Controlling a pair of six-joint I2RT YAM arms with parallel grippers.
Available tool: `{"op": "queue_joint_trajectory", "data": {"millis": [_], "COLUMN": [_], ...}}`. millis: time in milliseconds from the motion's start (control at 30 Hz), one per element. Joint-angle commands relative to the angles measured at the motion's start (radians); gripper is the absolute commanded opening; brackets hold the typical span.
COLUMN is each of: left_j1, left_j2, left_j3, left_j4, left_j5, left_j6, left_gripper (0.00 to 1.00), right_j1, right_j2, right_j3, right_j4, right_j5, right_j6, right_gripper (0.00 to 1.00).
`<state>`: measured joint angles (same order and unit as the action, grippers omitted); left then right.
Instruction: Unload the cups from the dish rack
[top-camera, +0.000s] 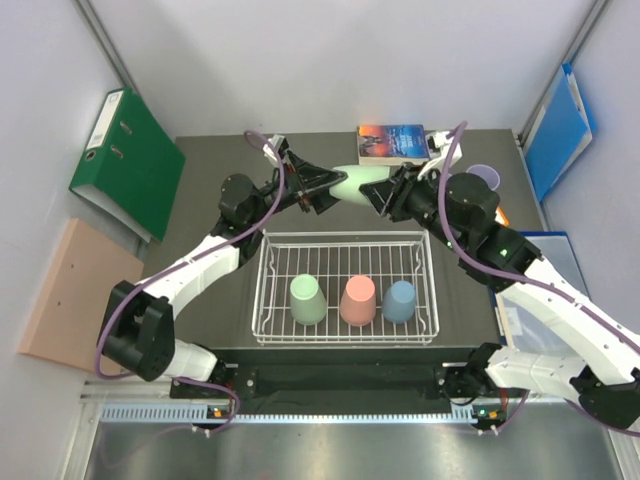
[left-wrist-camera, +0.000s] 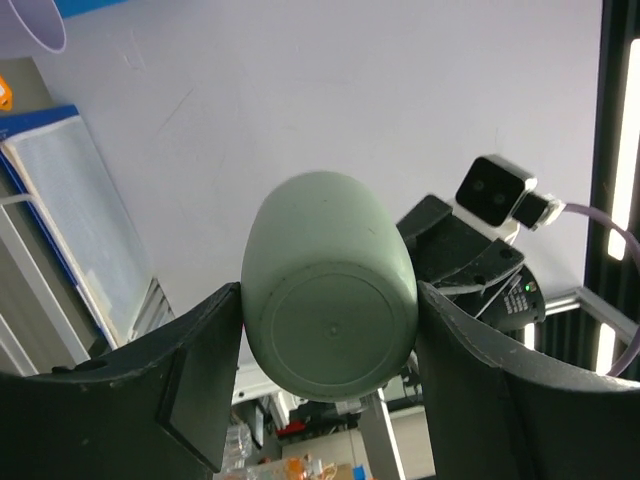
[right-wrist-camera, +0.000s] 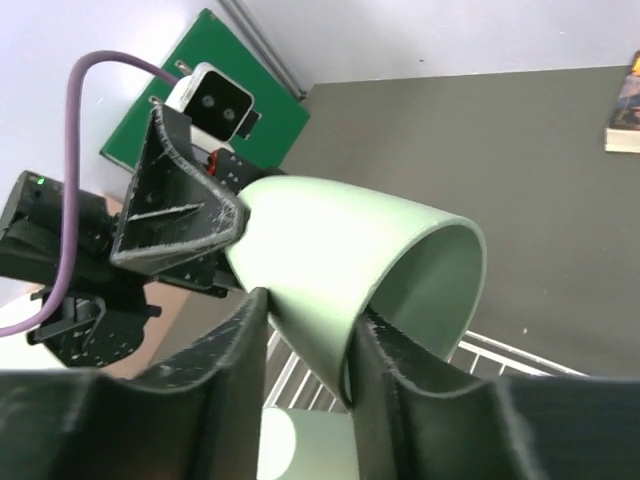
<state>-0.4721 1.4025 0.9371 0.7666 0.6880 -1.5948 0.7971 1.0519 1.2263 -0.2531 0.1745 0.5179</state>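
A light green cup (top-camera: 352, 184) hangs on its side in the air behind the dish rack (top-camera: 345, 237), held from both ends. My left gripper (top-camera: 325, 187) is shut on its base; in the left wrist view the cup (left-wrist-camera: 330, 290) sits between both fingers, bottom toward the camera. My right gripper (right-wrist-camera: 305, 330) pinches the cup's wall (right-wrist-camera: 350, 260) at the rim, one finger inside and one outside. Three cups stand upside down in the rack: light green (top-camera: 308, 299), salmon pink (top-camera: 358, 301), light blue (top-camera: 400, 301). A lavender cup (top-camera: 484, 177) stands on the table at the right.
A book (top-camera: 392, 143) lies at the table's far edge. A green binder (top-camera: 127, 162) and a wooden board (top-camera: 70, 290) are off to the left. A blue folder (top-camera: 560, 130) leans at the right wall.
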Motion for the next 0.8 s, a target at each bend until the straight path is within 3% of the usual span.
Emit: {"op": "queue_joint_trajectory", "data": {"millis": [0,67,100,133,167,200,267,333,367,467,767], "left_j1": [-0.002,-0.003,0.003,0.007,0.013,0.029,0.050,0.079,0.092,0.092,0.092], "left_j2": [-0.043,-0.040,-0.042,-0.045,-0.053,-0.069,-0.082,-0.092,-0.097,-0.122,-0.155], "left_j3": [-0.003,0.003,0.023,0.038,0.084,0.116,0.231,0.297,0.351,0.394,0.347], "left_j4": [0.062,0.036,0.004,-0.045,-0.210,-0.308,-0.596,-0.757,-0.908,-1.053,-1.362], "left_j5": [0.018,0.018,0.022,0.012,-0.002,-0.025,-0.105,-0.181,-0.277,-0.460,-0.640], "left_j6": [0.018,0.044,0.064,0.091,0.170,0.226,0.388,0.470,0.539,0.617,0.637], "left_gripper": [0.00,0.02,0.18,0.43,0.91,0.99,0.99,0.99,0.99,0.99,0.99], "right_j1": [-0.022,-0.030,-0.035,-0.039,-0.045,-0.052,-0.070,-0.085,-0.104,-0.131,-0.159], "right_j2": [0.011,0.013,0.014,0.016,0.016,0.019,0.036,0.089,0.114,0.248,0.894], "right_j3": [0.047,0.052,0.055,0.064,0.073,0.082,0.136,0.223,0.261,0.439,1.229], "right_j4": [0.031,0.019,0.014,0.006,0.000,-0.006,-0.024,-0.081,-0.112,-0.245,-0.826], "right_j5": [-0.029,-0.032,-0.030,-0.026,-0.023,-0.021,-0.009,0.002,0.005,0.016,0.020], "right_j6": [-0.004,-0.005,-0.004,-0.004,-0.007,-0.019,-0.036,-0.058,-0.061,-0.075,-0.082], "right_gripper": [0.20,0.06,0.00,0.00,0.00,0.00,0.00,0.00,0.00,0.00,0.00]}}
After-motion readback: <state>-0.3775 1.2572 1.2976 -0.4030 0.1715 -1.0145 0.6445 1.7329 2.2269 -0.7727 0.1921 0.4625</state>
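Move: The light green cup hangs lengthwise between the hands: its middle is about 4 cm to the right of the left hand, which holds the base end, and 3 cm ahead and 3 cm left of the right hand at the rim. From the right hand, the book lies roughly 21 cm ahead and 3 cm right, 27 cm lower; the nearer purple cup 11 cm ahead and 14 cm right, the racked green cup 12 cm back and 17 cm left, both about 22 cm down. The right fingers, already around the cup's near wall at the rim with one inside, shut on it and pinch the wall, while the left fingers open wide, let go of the base and draw off forward, then left, sinking at the end, some 10 cm leftward overall with the hand rolling left side up and turning counter-clockwise. Once the left has opened, the right hand carries the cup about 13 cm forward and 5 cm up, out over the table towards the book, slowly at first and then faster, turning slightly clockwise. ##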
